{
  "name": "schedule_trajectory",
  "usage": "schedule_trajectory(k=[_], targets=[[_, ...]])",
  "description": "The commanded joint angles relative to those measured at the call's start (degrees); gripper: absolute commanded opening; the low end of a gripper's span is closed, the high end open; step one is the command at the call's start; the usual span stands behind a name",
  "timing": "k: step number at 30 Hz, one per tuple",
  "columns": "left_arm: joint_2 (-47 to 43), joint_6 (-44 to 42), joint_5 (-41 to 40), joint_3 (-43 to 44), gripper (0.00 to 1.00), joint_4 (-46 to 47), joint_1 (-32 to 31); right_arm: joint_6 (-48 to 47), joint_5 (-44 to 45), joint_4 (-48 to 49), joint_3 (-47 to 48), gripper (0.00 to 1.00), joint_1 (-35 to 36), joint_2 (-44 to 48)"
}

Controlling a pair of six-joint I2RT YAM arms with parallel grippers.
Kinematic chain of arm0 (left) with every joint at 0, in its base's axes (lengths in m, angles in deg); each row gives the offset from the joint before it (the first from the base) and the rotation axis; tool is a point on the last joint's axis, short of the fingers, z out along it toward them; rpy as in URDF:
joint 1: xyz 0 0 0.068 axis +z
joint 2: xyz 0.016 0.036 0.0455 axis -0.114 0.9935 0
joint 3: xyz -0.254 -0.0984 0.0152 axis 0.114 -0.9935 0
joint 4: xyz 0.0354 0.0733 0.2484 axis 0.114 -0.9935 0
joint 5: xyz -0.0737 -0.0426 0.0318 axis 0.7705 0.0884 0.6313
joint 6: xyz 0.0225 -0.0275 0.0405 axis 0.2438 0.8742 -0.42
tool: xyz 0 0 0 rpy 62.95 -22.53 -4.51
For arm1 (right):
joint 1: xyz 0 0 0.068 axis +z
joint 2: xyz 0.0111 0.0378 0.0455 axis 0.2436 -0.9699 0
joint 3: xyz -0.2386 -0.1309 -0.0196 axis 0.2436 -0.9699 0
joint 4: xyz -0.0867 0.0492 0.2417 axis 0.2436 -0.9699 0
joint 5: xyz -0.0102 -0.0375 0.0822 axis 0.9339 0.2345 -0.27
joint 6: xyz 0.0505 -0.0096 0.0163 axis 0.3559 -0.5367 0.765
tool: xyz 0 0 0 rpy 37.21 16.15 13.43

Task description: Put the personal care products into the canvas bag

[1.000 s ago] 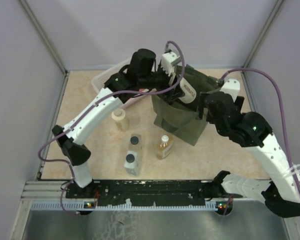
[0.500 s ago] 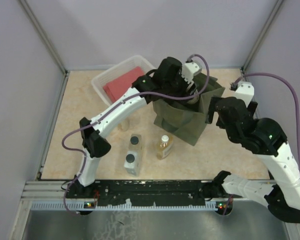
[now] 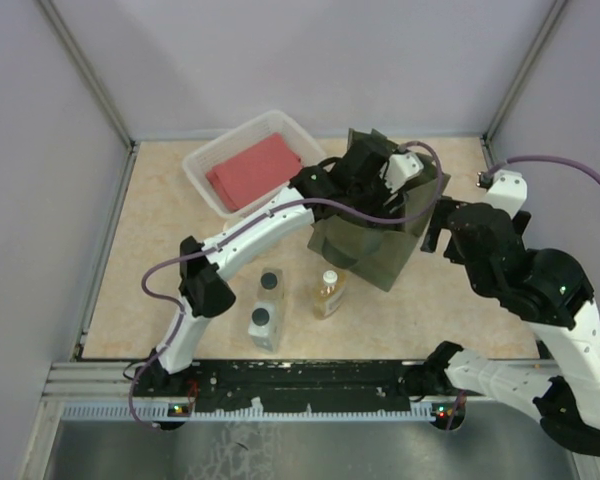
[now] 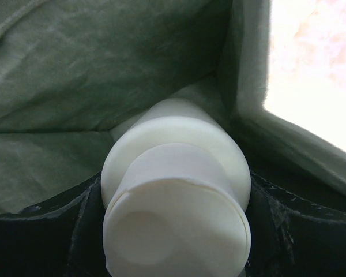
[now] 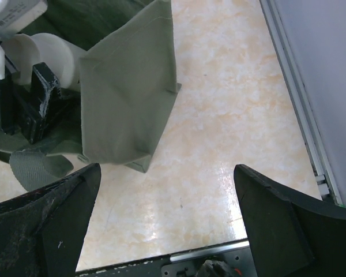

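Note:
The olive canvas bag point(image 3: 375, 245) stands open at mid-table. My left gripper point(image 4: 176, 231) is down inside its mouth, shut on a cream bottle point(image 4: 173, 190) whose wide round cap faces the camera, with green fabric point(image 4: 75, 86) behind it and bare table showing past the bag's rim. On the table in front of the bag stand two grey bottles point(image 3: 268, 286) point(image 3: 262, 324) with dark caps and an amber bottle point(image 3: 327, 295) with a white cap. My right gripper point(image 5: 167, 219) hangs open over bare table just right of the bag point(image 5: 132, 86), holding nothing.
A white plastic basket point(image 3: 202, 170) with a red cloth point(image 3: 252, 170) stands at the back left. Grey walls close the table in on three sides. A metal rail point(image 5: 219, 254) runs along the near edge.
My left arm shifted a little right over the bag and lowered the cream bottle into its mouth. The right arm drew back to the right, away from the bag's rim.

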Motion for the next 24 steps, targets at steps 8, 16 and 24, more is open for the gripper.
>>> schedule_trajectory(k=[8, 16, 24], targets=[[0.76, -2.22, 3.82, -2.99, 0.0, 0.77, -0.1, 1.32, 0.68, 0.56, -0.82, 0.99, -0.2, 1.73], [2.95, -2.71, 5.99, -6.13, 0.0, -0.32, -0.09, 1.59, 0.12, 0.62, -1.73, 0.99, -0.21, 2.68], [1.78, -2.63, 6.71, -13.0, 0.0, 0.42, -0.69, 1.85, 0.04, 0.5, -2.55, 0.99, -0.23, 3.06]])
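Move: The white bottle already in the left fingers is bound for the inside of the canvas bag; the bag's middle lies about 2 cm ahead of that hand, roughly in line sideways and some 13 cm below. The amber bottle stands about 15 cm back and 13 cm left, roughly 18 cm lower, and the nearest grey-capped bottle about 15 cm back and 26 cm left. From the idle right hand the bag's middle is some 16 cm ahead, 12 cm left and 21 cm below. The white bottle, still pinched in the left fingers, is lowered steadily some 10 cm deeper into the canvas bag, between its cloth walls, with a slight drift back. Meanwhile the left wrist tips the fingers roughly 15 degrees more steeply down, and they keep their grip. ##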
